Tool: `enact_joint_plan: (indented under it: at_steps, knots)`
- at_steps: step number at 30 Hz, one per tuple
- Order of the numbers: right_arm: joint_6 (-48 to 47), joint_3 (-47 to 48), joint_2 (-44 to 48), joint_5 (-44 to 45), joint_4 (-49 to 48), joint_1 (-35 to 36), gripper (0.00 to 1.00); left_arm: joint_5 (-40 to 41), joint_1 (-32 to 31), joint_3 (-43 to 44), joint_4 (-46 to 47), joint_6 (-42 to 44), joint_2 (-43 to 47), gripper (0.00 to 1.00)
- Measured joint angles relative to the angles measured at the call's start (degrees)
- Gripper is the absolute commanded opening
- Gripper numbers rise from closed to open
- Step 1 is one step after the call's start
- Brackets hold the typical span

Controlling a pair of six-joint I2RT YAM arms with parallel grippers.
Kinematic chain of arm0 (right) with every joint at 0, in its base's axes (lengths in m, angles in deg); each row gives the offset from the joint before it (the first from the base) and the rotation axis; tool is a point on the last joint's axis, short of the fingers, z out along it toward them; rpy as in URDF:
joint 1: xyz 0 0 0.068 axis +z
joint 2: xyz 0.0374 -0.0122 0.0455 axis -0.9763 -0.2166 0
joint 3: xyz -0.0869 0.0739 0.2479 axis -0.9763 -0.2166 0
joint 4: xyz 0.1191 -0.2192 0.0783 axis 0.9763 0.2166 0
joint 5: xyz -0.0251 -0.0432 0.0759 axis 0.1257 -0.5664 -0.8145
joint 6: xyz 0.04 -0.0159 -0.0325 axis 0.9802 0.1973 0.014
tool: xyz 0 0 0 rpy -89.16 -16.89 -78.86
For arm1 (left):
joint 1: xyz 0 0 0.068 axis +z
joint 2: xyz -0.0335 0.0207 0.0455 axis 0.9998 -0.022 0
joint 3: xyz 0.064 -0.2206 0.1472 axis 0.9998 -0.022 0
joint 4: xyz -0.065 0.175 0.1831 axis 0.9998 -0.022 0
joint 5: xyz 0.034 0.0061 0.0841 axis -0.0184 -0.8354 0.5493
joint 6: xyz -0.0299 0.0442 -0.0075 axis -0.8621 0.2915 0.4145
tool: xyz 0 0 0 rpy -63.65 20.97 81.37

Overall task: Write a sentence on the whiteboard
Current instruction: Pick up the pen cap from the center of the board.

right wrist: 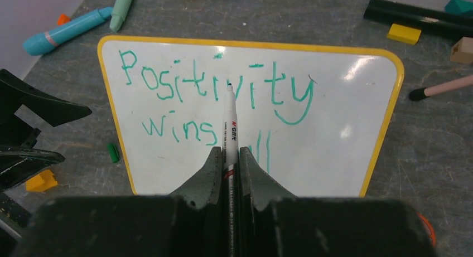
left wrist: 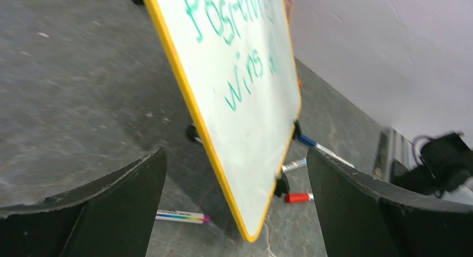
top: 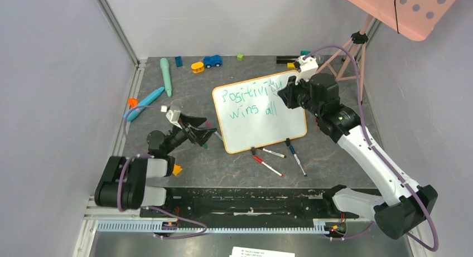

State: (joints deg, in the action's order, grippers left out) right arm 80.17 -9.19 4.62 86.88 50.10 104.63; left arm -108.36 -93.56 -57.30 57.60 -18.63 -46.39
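The whiteboard [top: 262,123] with its orange-yellow frame stands propped at a slant in the middle of the table. The sentence [top: 250,100], in teal-green marker, reads "Positivity wins all" in two lines [right wrist: 217,87]. My right gripper [right wrist: 227,152] is shut on a white marker [right wrist: 229,126]; its dark tip points at the middle of "Positivity". From above, this gripper [top: 287,94] hangs over the board's far right part. My left gripper [top: 204,135] stands open beside the board's near left corner [left wrist: 254,223], holding nothing. In the left wrist view the board [left wrist: 245,101] shows between the black fingers [left wrist: 117,207].
Three loose markers lie by the board's near edge: red [top: 268,166], blue [top: 297,159] and black-capped [top: 273,153]. A rainbow-striped pen [left wrist: 178,217] lies near my left gripper. Two teal pens [top: 146,102], a toy car [top: 212,61] and blocks sit at the back left; tripod legs [top: 348,51] stand at the back right.
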Motion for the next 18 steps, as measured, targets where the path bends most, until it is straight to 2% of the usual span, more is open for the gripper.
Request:
enact_joint_plan:
  at_steps: [5, 10, 14, 18]
  knots:
    - [0.2, 2.5, -0.6, -0.8, 0.0, 0.0, 0.0, 12.3, 0.9, 0.1, -14.0, 1.4, 13.0, 1.0]
    - [0.3, 4.0, -1.5, -1.3, 0.4, 0.0, 0.0, 20.2, 1.6, 0.0, -19.4, -0.2, 14.4, 1.0]
    - [0.7, 4.8, -1.5, -1.3, 1.3, 0.0, 0.0, 31.0, 1.6, -1.4, -28.0, -6.7, 17.3, 1.0]
    - [0.7, 4.9, -0.9, -1.1, 2.9, 0.0, 0.0, 38.2, 1.7, -6.6, -29.6, -12.7, 22.9, 1.0]
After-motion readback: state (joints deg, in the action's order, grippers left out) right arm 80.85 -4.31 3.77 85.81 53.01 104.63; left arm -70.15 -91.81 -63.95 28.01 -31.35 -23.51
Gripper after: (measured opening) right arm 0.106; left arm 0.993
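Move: The green pen cap lies on the table some 15 cm below my open left hand, about 6 cm ahead and 3 cm to its left. The purple-capped marker lies about 8 cm farther out than the cap and 5 cm to its right. The whiteboard's middle is roughly 10 cm ahead of my left hand, 20 cm to its right and 5 cm lower. From my right hand, the cap is about 32 cm left, nearly level fore-and-aft, 28 cm down. I swing my left hand away from the whiteboard's left edge, about 9 cm left and slightly forward, fingers wide open. It rises a couple of centimetres first, then sinks about 5 cm towards the table by the cap, while the wrist swings some 40 degrees counter-clockwise and the fingers tip down. My right hand keeps its pen and rises another 2 cm or so above the board. ##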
